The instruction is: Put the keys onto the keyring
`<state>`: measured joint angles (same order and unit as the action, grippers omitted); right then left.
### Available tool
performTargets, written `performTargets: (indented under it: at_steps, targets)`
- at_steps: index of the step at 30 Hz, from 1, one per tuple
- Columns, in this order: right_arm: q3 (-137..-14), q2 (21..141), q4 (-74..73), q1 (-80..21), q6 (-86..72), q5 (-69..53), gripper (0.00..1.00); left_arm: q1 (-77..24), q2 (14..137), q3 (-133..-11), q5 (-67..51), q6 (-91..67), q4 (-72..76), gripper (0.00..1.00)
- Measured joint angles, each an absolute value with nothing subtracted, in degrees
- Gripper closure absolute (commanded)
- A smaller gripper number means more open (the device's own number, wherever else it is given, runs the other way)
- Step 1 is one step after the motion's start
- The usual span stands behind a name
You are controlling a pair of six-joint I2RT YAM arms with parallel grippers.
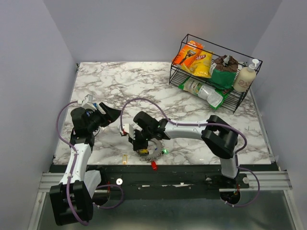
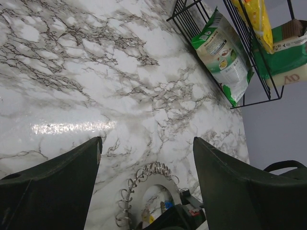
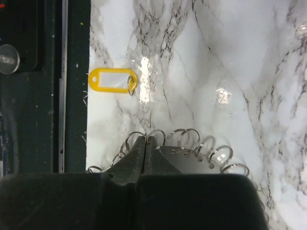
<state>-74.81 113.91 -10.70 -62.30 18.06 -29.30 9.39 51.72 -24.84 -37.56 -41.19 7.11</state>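
The keyring [image 1: 154,154] lies near the table's front edge: a silvery disc [image 3: 192,160] rimmed with small wire loops. My right gripper [image 1: 142,146] stands over its left part. In the right wrist view its jaws [image 3: 146,139] are pressed together on the looped rim. A yellow-headed key [image 3: 112,80] lies flat just beyond the ring, beside the table edge. From above I also see the yellow key [image 1: 125,159], a red one [image 1: 154,165] and a green one [image 1: 164,151]. My left gripper [image 1: 108,115] hangs open to the left with nothing in it, and the keyring [image 2: 144,178] shows between its fingers.
A black wire rack [image 1: 216,72] at the back right holds snack bags and a soap bottle [image 1: 245,76]. The dark mounting rail [image 1: 158,175] runs along the table's front edge, right in front of the red key.
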Motion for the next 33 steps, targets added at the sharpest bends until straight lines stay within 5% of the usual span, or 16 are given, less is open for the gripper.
performTargets:
  at_steps: [19,33]
  targets:
    - [-63.1,95.5,-2.3,-56.8,15.3,-31.4,0.99,8.3,47.2,-24.8,-43.7,-41.6,10.5,0.19]
    - [-57.7,82.3,2.3,-49.6,12.3,-39.0,0.99,-5.7,43.4,-24.7,-45.6,-42.9,20.5,0.21]
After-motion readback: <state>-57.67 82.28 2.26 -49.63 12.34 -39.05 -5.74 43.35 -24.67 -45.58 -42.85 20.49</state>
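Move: My right fingers are shut on the rim of the keyring, whose middle lies about 5 cm to their right and 2 below. My open left gripper, where the ring is headed, is roughly 14 cm ahead, 10 left and 12 up. The loose yellow key tag lies 4 cm back, 6 left; the red one 8 back, 7 right. From my left hand the keyring is some 14 cm back, 16 right and 14 down. Keeping the rim pinched, I raise my right hand about 16 cm, easing 7 cm right and a little forward while its fingers tip up towards level. My left hand, staying wide open, swings about 9 cm right, 8 up and 5 back towards my right gripper, tilting upward and turning some 20 degrees clockwise, without reaching the ring. ##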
